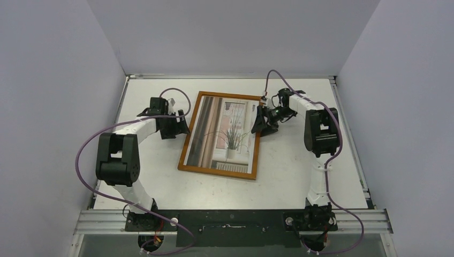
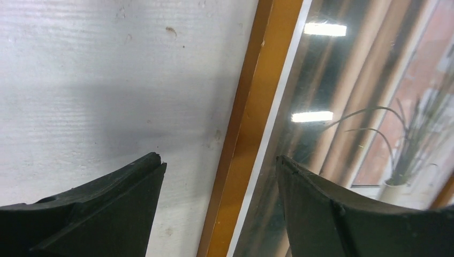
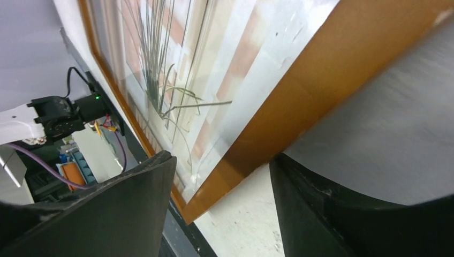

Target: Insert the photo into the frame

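Note:
The frame (image 1: 217, 170), thin orange-brown wood, lies flat in the middle of the white table. The photo (image 1: 222, 134) of a grassy potted plant by a curtained window sits inside it, picture side up. My left gripper (image 1: 181, 126) is at the frame's left rail, open. In the left wrist view its jaws (image 2: 219, 159) straddle that rail (image 2: 251, 123), one finger over the table, the other over the photo (image 2: 348, 80). My right gripper (image 1: 260, 124) is at the right rail, open. Its jaws (image 3: 220, 158) span the rail (image 3: 321, 80) beside the photo (image 3: 214, 64).
Grey walls close the table (image 1: 300, 176) on the left, back and right. A metal rail (image 1: 230, 219) with both arm bases runs along the near edge. Purple cables (image 1: 80, 155) loop beside each arm. The left arm (image 3: 53, 115) shows beyond the frame in the right wrist view.

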Available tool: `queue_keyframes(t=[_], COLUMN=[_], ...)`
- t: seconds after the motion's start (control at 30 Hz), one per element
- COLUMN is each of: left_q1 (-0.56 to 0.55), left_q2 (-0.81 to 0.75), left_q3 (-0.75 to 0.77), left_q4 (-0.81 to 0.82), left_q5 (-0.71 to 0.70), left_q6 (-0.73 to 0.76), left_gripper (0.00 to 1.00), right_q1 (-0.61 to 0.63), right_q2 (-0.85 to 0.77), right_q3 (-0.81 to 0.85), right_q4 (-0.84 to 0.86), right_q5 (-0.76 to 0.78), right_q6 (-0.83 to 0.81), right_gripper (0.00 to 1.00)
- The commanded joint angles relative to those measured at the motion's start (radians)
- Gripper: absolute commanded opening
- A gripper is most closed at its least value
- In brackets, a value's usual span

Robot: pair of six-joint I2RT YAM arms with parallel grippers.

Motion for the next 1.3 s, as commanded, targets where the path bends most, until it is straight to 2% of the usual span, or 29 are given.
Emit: queue_keyframes(t=[0.0,0.1,0.17,0.37,0.53,0.57,0.63,0.77,0.9,0.97,1.07,1.27], left_q1=[0.023,0.026,0.029,0.041,0.042,0.042,0.042,0.042,0.038,0.036,0.036,0.024], left_q2=[0.002,0.035,0.064,0.091,0.064,0.061,0.033,0.028,0.08,0.094,0.101,0.106], left_q3=[0.057,0.067,0.077,0.08,0.075,0.082,0.085,0.098,0.075,0.059,0.051,0.048], left_q4=[0.041,0.07,0.066,0.029,0.03,0.011,-0.011,-0.025,0.024,0.039,0.045,0.039], left_q5=[0.154,0.266,0.29,0.236,0.233,0.225,0.162,0.138,0.24,0.247,0.255,0.301], left_q6=[0.03,0.01,-0.014,-0.039,-0.05,-0.056,-0.063,-0.063,-0.105,-0.144,-0.176,-0.223], left_gripper=[0.74,0.73,0.69,0.62,0.61,0.58,0.57,0.58,0.58,0.57,0.54,0.41], right_q1=[-0.019,-0.021,-0.021,-0.023,-0.006,0.002,0.019,0.047,0.07,0.084,0.107,0.118], right_q2=[-0.021,-0.026,-0.032,-0.096,-0.144,-0.149,-0.163,-0.185,-0.186,-0.18,-0.168,-0.131], right_q3=[0.041,0.03,0.029,-0.059,-0.177,-0.197,-0.238,-0.304,-0.327,-0.33,-0.324,-0.274], right_q4=[-0.011,0.015,0.02,0.123,0.255,0.269,0.324,0.426,0.495,0.514,0.523,0.546], right_q5=[0.028,0.113,0.165,0.288,0.367,0.377,0.413,0.427,0.436,0.435,0.436,0.42], right_q6=[-0.014,0.047,0.071,0.198,0.356,0.386,0.444,0.55,0.624,0.643,0.657,0.662], right_gripper=[0.66,0.68,0.69,0.7,0.7,0.69,0.69,0.68,0.67,0.67,0.67,0.67])
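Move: The photo already lies in the frame. The frame's left rail is about 2 cm to the left hand's right, level with it and some 2 cm below; the photo's middle is about 13 cm right, 2 cm back. From the right hand, the right rail lies about 1 cm left, straight ahead 0 and 2 cm below, with the photo's middle roughly 15 cm left and 3 cm back. Right hand sinks, veers right, turns clockwise and nudges its rail left; left hand edges 2 cm right, narrowing. ##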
